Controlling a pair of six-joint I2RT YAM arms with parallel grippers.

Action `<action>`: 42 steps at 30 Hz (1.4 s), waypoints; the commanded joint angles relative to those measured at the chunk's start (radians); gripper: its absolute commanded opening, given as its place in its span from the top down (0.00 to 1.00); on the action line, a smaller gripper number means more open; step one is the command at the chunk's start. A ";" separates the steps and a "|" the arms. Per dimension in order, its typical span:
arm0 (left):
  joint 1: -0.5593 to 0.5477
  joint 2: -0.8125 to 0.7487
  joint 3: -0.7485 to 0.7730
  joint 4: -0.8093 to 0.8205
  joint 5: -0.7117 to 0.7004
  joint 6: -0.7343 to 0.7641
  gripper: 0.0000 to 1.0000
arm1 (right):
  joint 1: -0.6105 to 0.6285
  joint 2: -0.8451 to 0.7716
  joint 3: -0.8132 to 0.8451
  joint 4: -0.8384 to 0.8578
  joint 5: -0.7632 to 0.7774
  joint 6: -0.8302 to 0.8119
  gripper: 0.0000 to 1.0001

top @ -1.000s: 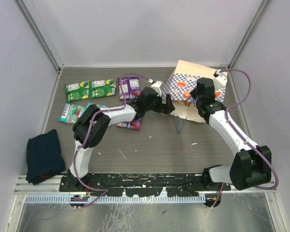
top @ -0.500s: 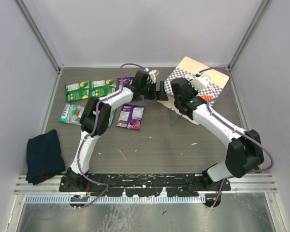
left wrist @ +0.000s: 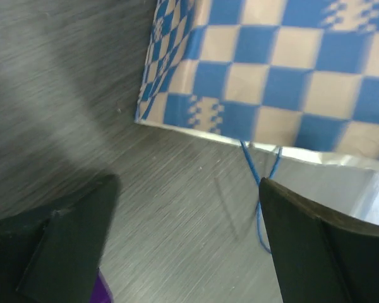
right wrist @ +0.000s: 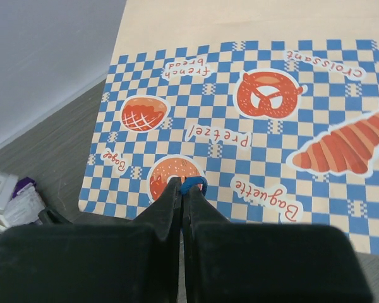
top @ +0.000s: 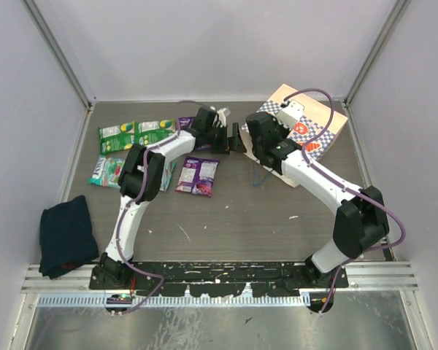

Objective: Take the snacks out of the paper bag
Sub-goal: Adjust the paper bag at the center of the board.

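Observation:
The paper bag [top: 306,130] lies on its side at the back right, its checkered face with red-orange bread prints up [right wrist: 271,120]. My right gripper [top: 258,146] is shut on one blue cord handle [right wrist: 193,185] at the bag's left end. My left gripper [top: 237,138] stands open just left of the bag, its black fingers [left wrist: 63,246] over bare table beside the bag's corner [left wrist: 271,76] and a loose blue cord [left wrist: 260,202]. Snacks lie on the table to the left: green packets [top: 117,136], a teal one [top: 106,169], a purple one [top: 198,176].
A dark blue cloth [top: 67,233] sits at the near left. Grey walls close in the table at the back and both sides. A purple packet's corner [left wrist: 102,294] shows under my left finger. More packets [right wrist: 12,196] lie left of the bag.
My right gripper has swung left, pulling the bag by its handle so it lies flatter. My left gripper has moved back and to the left, away from the bag's left end.

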 commanded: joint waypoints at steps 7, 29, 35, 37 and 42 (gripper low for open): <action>-0.030 -0.003 -0.263 0.703 0.034 -0.613 0.02 | -0.049 -0.033 -0.009 0.134 -0.190 -0.149 1.00; -0.146 -0.165 -0.496 0.795 -0.381 -0.960 0.02 | -0.053 -0.154 -0.075 0.145 -0.108 -0.083 1.00; -0.171 -0.199 -0.438 0.623 -0.458 -0.921 0.00 | -0.062 -0.212 -0.115 0.174 -0.076 -0.132 1.00; -0.185 -0.218 -0.443 0.617 -0.484 -0.900 0.21 | -0.073 -0.224 -0.123 0.174 -0.074 -0.139 1.00; -0.218 -0.247 -0.424 0.601 -0.498 -0.881 0.65 | -0.121 -0.240 -0.141 0.175 -0.105 -0.145 1.00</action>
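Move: The mouth of the paper bag is centred about 12 cm right of the open left hand and 4 cm back, nearly at its height; a loose blue handle lies roughly 8 cm right, 11 cm back and 5 cm lower. Purple snack packs lie on the board some 12 cm left of this hand, one 3 cm ahead and the other 11 cm back. From the right hand, already pinching the other handle, the bag's middle is about 3 cm ahead, 6 cm right and 12 cm below. Swinging the left hand some 6 cm right and 3 cm back, turning it counter-clockwise by about 35 degrees and levelling it, brings its fingers to point at the bag's mouth; late on they close to under half open as the hand lifts slightly. The right hand keeps its pinch on the handle, eases forward and dips a little, then draws up about 4 cm, rightward and back. ##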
